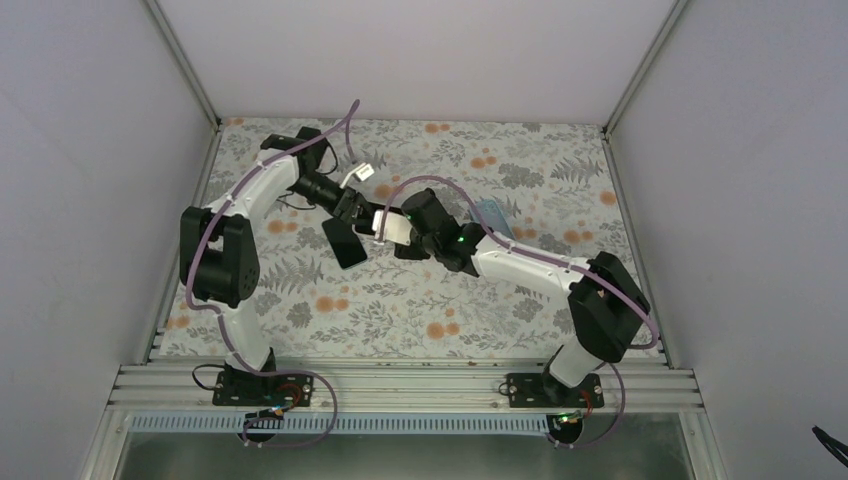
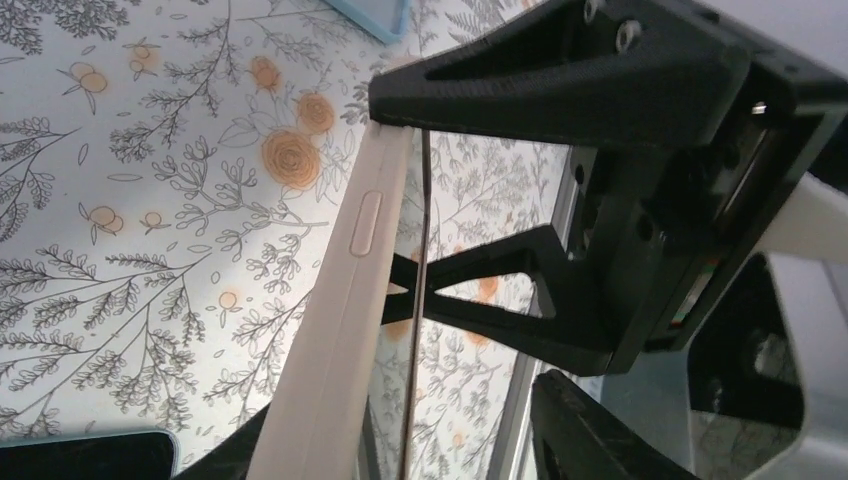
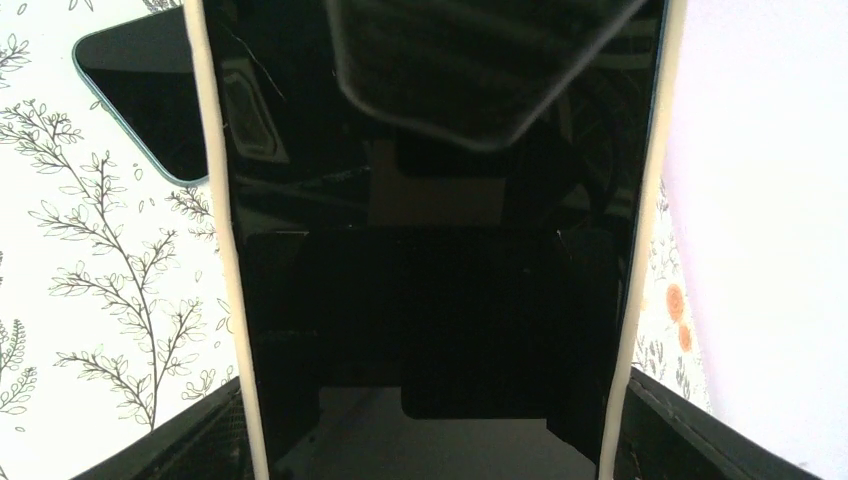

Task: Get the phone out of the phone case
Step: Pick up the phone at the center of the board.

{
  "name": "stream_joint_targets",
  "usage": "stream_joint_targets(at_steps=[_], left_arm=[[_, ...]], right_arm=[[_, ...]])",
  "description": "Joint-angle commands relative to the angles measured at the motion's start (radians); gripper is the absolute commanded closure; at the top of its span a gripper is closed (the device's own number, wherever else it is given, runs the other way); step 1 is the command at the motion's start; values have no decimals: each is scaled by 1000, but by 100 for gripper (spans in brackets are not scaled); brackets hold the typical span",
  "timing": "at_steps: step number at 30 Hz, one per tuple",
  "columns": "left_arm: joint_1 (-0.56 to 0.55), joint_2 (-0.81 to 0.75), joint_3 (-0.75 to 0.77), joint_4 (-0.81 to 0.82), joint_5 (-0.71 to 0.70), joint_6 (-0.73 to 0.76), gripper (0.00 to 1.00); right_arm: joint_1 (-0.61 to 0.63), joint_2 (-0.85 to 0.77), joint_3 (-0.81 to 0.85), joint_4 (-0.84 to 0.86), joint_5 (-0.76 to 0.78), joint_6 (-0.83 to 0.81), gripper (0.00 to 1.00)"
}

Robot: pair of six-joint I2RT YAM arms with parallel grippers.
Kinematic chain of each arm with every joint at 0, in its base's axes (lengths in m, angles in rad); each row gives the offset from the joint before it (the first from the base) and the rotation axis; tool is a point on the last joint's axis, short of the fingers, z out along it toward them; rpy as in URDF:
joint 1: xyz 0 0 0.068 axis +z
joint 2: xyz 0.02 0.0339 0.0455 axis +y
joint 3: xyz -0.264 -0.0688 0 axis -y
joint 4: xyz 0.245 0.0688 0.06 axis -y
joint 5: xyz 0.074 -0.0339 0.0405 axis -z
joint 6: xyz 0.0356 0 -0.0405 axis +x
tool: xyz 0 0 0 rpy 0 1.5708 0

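A phone point(image 3: 430, 250) with a dark screen sits in a cream case point(image 3: 222, 250). My right gripper point(image 3: 430, 445) is shut on the case's two long sides and holds it above the table's middle point(image 1: 388, 226). In the left wrist view the case point(image 2: 345, 300) shows edge-on, with the phone's thin edge point(image 2: 412, 380) beside it. My left gripper point(image 2: 400, 460) straddles the case's end from the left point(image 1: 352, 207). One finger point(image 2: 225, 450) lies against the case. The other finger point(image 2: 600, 430) stands apart from the phone.
A second dark phone point(image 1: 345, 243) lies flat on the floral table below the grippers, also in the right wrist view point(image 3: 140, 90). A light blue case point(image 1: 490, 213) lies right of the grippers. Grey walls enclose the table.
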Motion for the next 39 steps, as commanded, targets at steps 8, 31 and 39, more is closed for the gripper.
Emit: stream_joint_targets(at_steps=[8,31,39], left_arm=[[-4,40,18,-95,76,83,76],[-49,-205,55,-121,-242,280,98],[-253,-387,-38,-45,-549,268,98]], right_arm=[[12,4,63,82,60,15,51],[-213,-197,176,-710,-567,-92,0],[-250,-132,199,-808,-678,-155,1]])
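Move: The phone is off the board between the hands: its middle lies about 5 cm to the right of the left hand and 3 cm lower, and some 4 cm left and 1 cm ahead of the right hand, which already grips it across its width. The other phone lies on the board roughly 8 cm left and 3 cm ahead of the left hand, 17 cm down. The blue phone case rests about 24 cm right and 10 cm ahead of the right hand, 14 cm below. The phone's near end is taken by the left hand, which almost holds its place while its fingers shut across the thickness; only then do the right fingers spread and let go of the sides. The right hand lifts off, arcs up and over about 7.5 cm back and as far right, tipping down some 30 degrees, while the left hand carries the phone back about 7 cm and up, rolling as it goes. ##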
